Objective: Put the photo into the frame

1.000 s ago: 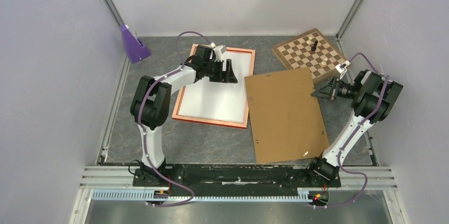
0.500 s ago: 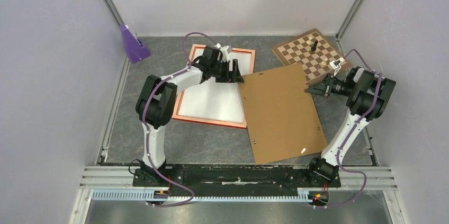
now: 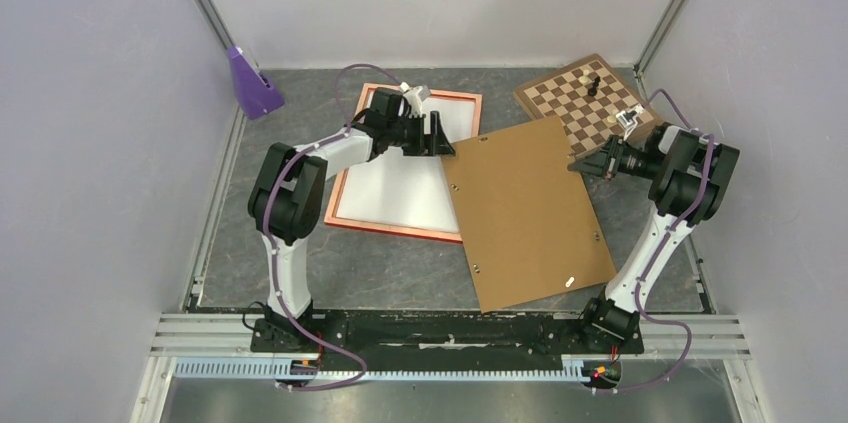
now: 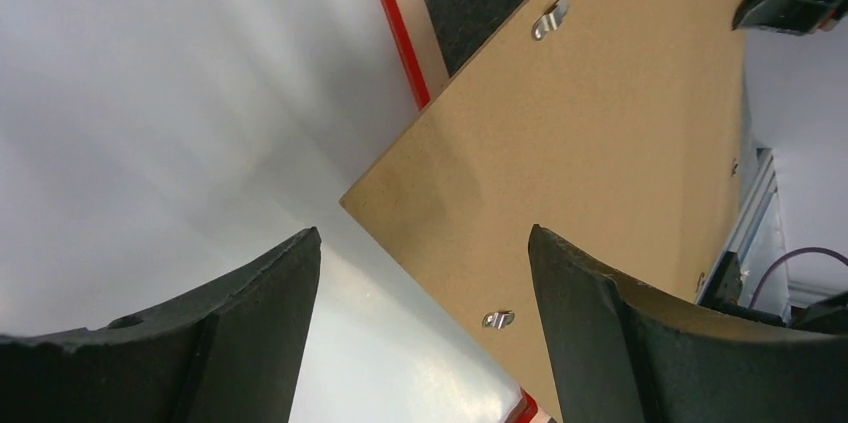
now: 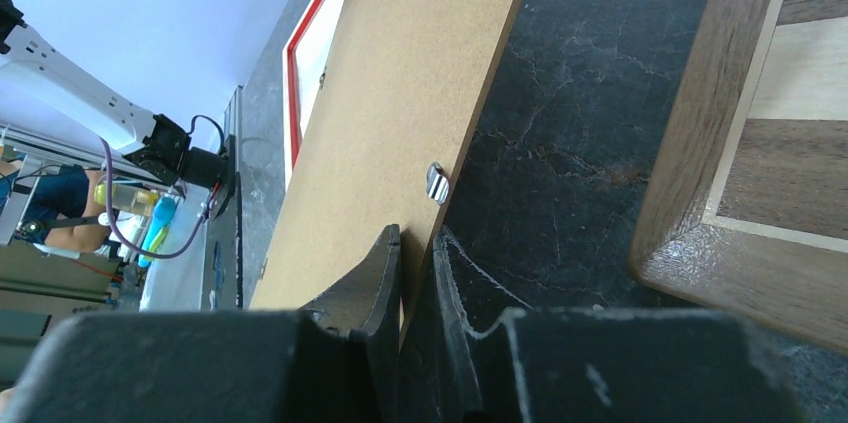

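The orange-red frame (image 3: 395,230) lies flat at centre left, with the photo (image 3: 395,188) inside it, white back up. A brown backing board (image 3: 525,208) with small clips lies tilted to the right, its far left corner over the frame's right edge. My right gripper (image 3: 582,165) is shut on the board's far right edge (image 5: 400,93), jaws pinching it (image 5: 415,238). My left gripper (image 3: 440,133) hovers open over the photo (image 4: 180,93) beside the board's corner (image 4: 600,123), nothing between its fingers (image 4: 422,235). The frame's red rim (image 4: 395,28) shows under the board.
A chessboard (image 3: 590,93) with a few pieces sits at the back right, close to my right gripper and the board's edge (image 5: 780,123). A purple object (image 3: 252,85) stands at the back left corner. Walls enclose the dark mat on three sides.
The right gripper has slid the backing board left and turned it a little, so its corner now reaches further over the frame. The left gripper has shifted only slightly.
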`<action>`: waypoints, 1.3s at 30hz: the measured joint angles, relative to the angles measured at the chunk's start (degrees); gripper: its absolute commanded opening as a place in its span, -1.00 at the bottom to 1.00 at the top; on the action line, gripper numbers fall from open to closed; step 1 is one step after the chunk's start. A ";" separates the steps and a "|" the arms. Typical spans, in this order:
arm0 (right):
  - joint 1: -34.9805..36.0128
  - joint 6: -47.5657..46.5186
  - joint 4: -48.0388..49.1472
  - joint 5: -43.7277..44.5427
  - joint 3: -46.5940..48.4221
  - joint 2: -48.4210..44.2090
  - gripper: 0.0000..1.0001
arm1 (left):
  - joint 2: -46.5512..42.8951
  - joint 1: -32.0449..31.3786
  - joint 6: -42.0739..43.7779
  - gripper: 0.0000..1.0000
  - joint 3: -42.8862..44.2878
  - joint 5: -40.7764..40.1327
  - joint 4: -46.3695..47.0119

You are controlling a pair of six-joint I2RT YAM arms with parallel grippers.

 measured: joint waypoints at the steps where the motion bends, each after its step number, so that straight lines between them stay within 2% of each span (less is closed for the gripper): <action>1: 0.00 0.00 -0.02 -0.13 0.00 0.00 -1.00 | 0.00 0.13 -0.02 0.64 -0.22 0.94 1.07; 12: 0.31 0.02 -0.02 -0.35 -0.02 -0.57 -1.00 | 2.78 1.36 -5.16 0.63 -5.18 7.23 11.13; 23: 0.48 0.00 0.00 -0.57 -0.46 -1.38 -1.00 | 6.32 1.60 -16.15 0.36 -7.76 15.45 26.62; 26: 0.50 -0.02 0.02 -0.59 -0.61 -1.49 -1.00 | 8.44 1.60 -21.09 0.21 -8.74 18.01 33.09; 30: 0.50 -0.09 0.02 -0.59 -0.76 -1.57 -1.00 | 10.14 1.60 -24.41 0.06 -9.62 19.52 37.27; 35: 0.48 -0.20 0.02 -0.57 -0.85 -1.60 -1.00 | 10.32 1.60 -25.27 -0.29 -10.08 20.55 37.97; 39: 0.44 -0.26 0.17 -0.35 -0.92 -1.60 -0.99 | 10.32 1.77 -26.27 -0.68 -10.08 21.14 38.16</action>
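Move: The brown board's far left corner, just about to be gripped, is some 3 cm to the left hand's right, roughly level with it fore and aft, and 2 cm lower. The clip on the board's left edge is about 9 cm back and 5 cm right; the frame's middle lies roughly 7 cm left and 3 cm back, 6 cm below. From the right hand, already holding the opposite edge, that corner is some 28 cm left and 4 cm ahead. Rightward and back, about 3 cm each way, and slightly down, the left hand eases onto the board's left edge just below its far corner, the wrist turning some 25 degrees so the fingers point right and more nearly level. Its wide-open fingers close most of the way astride the edge, while the right hand keeps its pinch on the other side and rises just under a centimetre. ##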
